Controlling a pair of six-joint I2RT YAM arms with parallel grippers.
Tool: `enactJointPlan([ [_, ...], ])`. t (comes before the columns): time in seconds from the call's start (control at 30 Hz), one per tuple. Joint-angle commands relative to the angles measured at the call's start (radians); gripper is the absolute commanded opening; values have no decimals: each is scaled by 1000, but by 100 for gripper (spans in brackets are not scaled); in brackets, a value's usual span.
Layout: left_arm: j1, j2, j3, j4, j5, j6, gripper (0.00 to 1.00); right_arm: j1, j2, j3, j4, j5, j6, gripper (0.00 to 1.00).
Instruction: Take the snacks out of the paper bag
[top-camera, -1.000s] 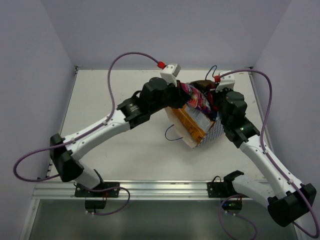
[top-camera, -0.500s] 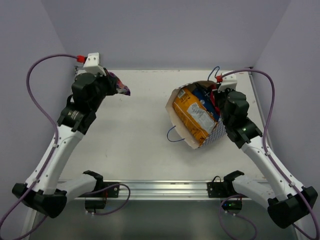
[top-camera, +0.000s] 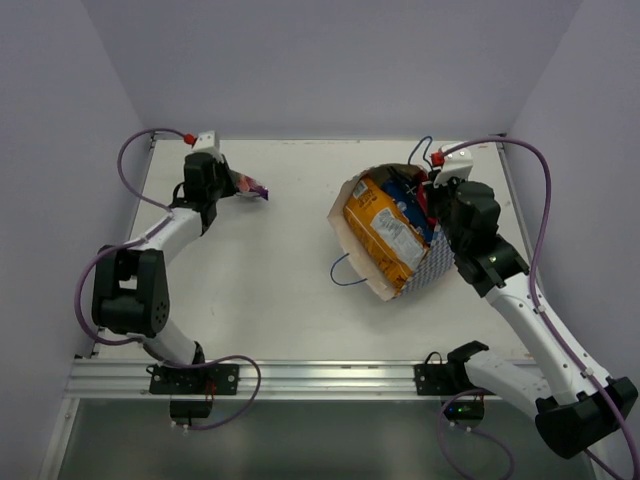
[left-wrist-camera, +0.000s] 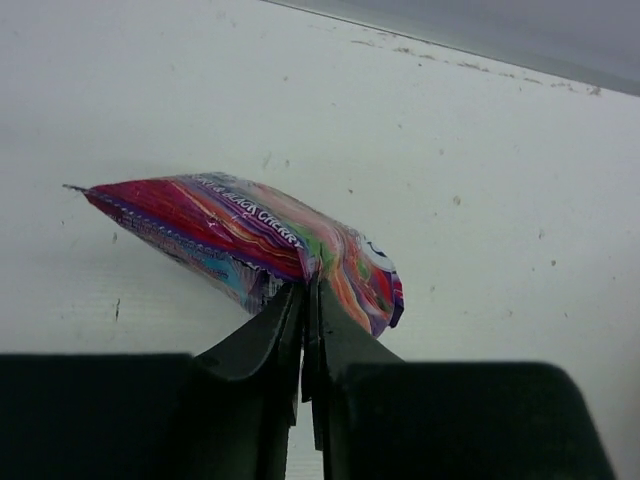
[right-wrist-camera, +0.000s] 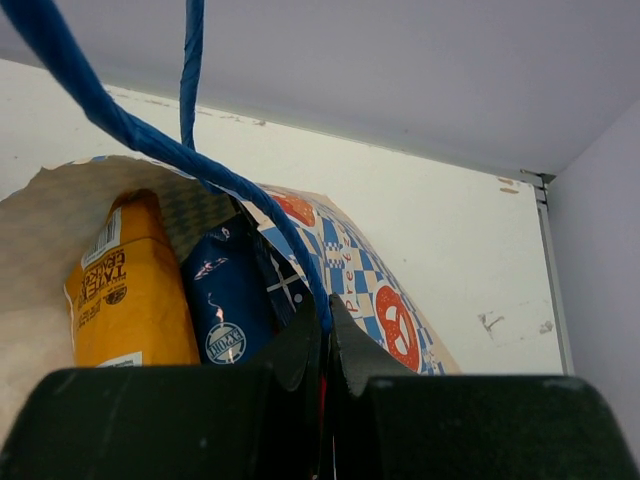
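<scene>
The paper bag, blue-and-white checked with a red-orange emblem, lies tilted at the right of the table, mouth open to the left. Inside show an orange packet and a dark blue packet. My right gripper is shut on the bag's rim and blue cord handle. My left gripper is shut on the purple-pink packet, holding it low over the table's far left.
A second blue cord handle lies on the table left of the bag. The grey walls stand close at back and both sides. The metal rail runs along the near edge.
My left arm pulled the purple-pink packet out of the bag, swung it to the far left, and has now lowered it toward the table. The right gripper stayed on the bag.
</scene>
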Motion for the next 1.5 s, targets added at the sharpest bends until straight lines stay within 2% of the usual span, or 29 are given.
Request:
enactJointPlan([
  [0.0, 57, -34, -145, 324, -35, -64, 15, -4, -2, 28, 10, -31, 30, 0],
  [0.03, 61, -25, -165, 327, -46, -73, 27, -4, 1, 30, 10, -33, 29, 0],
  [0.07, 64, -22, -177, 316, -48, -87, 45, -4, 5, 33, 10, -33, 24, 0],
  [0.13, 71, -25, -173, 252, -42, -88, 57, -4, 11, 45, 0, -28, 17, 0],
  [0.17, 69, -37, -165, 221, -34, -96, 72, -4, 14, 50, -5, -25, 12, 0],
  [0.23, 69, -95, -141, 129, -5, -116, 87, -4, 15, 58, -13, -19, 9, 0],
  [0.27, 66, -118, -132, 108, 3, -137, 98, -2, 13, 59, -14, -19, 7, 0],
  [0.37, 43, -196, -49, -48, 69, -174, 100, -4, 13, 64, -16, -17, 9, 0],
  [0.47, -53, -245, 58, -252, 69, -199, 100, -4, 21, 74, -29, -5, 13, 0],
  [0.5, -140, -256, 81, -323, 46, -206, 100, -4, 25, 77, -36, -2, 18, 0],
  [0.57, -234, -288, 112, -363, 12, -260, 100, -4, 30, 82, -36, 3, 23, 0],
  [0.6, -326, -298, 134, -378, -17, -281, 100, -4, 33, 84, -37, 6, 26, 0],
  [0.67, -412, -304, 157, -380, -26, -324, 100, -4, 42, 91, -42, 6, 27, 0],
  [0.7, -490, -298, 195, -391, -25, -337, 100, -4, 44, 91, -40, 1, 24, 0],
  [0.9, -737, -172, 397, -457, -114, -360, 100, -4, 42, 61, -19, -11, 26, 0],
  [1.07, -792, 12, 569, -501, -161, -358, 100, -4, 50, 47, -20, -11, 32, 0],
  [1.37, -833, 307, 861, -691, -262, -329, 100, -4, 50, 28, -16, -31, 41, 0],
  [1.47, -833, 340, 859, -718, -289, -331, 100, -4, 44, 19, -14, -33, 43, 0],
])
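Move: The red packet is already in the left gripper, and its spot on the open table lies about 4 cm left, 2 cm ahead and 12 cm below that hand. In the tilted bag, the orange packet is roughly 36 cm right and 16 cm back from the left hand, 3 cm lower; the blue packet is some 41 cm right and 10 cm back, at like height. From the right hand, the orange packet is about 7 cm left, 2 cm back and 18 cm below. Lower the left gripper about 5 cm while edging left, opening the fingers wide to let go of the red packet. Then lift over and swing some 40 cm right and back to the paper bag, turning clockwise, and sink about 10 cm with open fingers over the orange and blue packets. Keep the right gripper still, pinching the blue handle. ##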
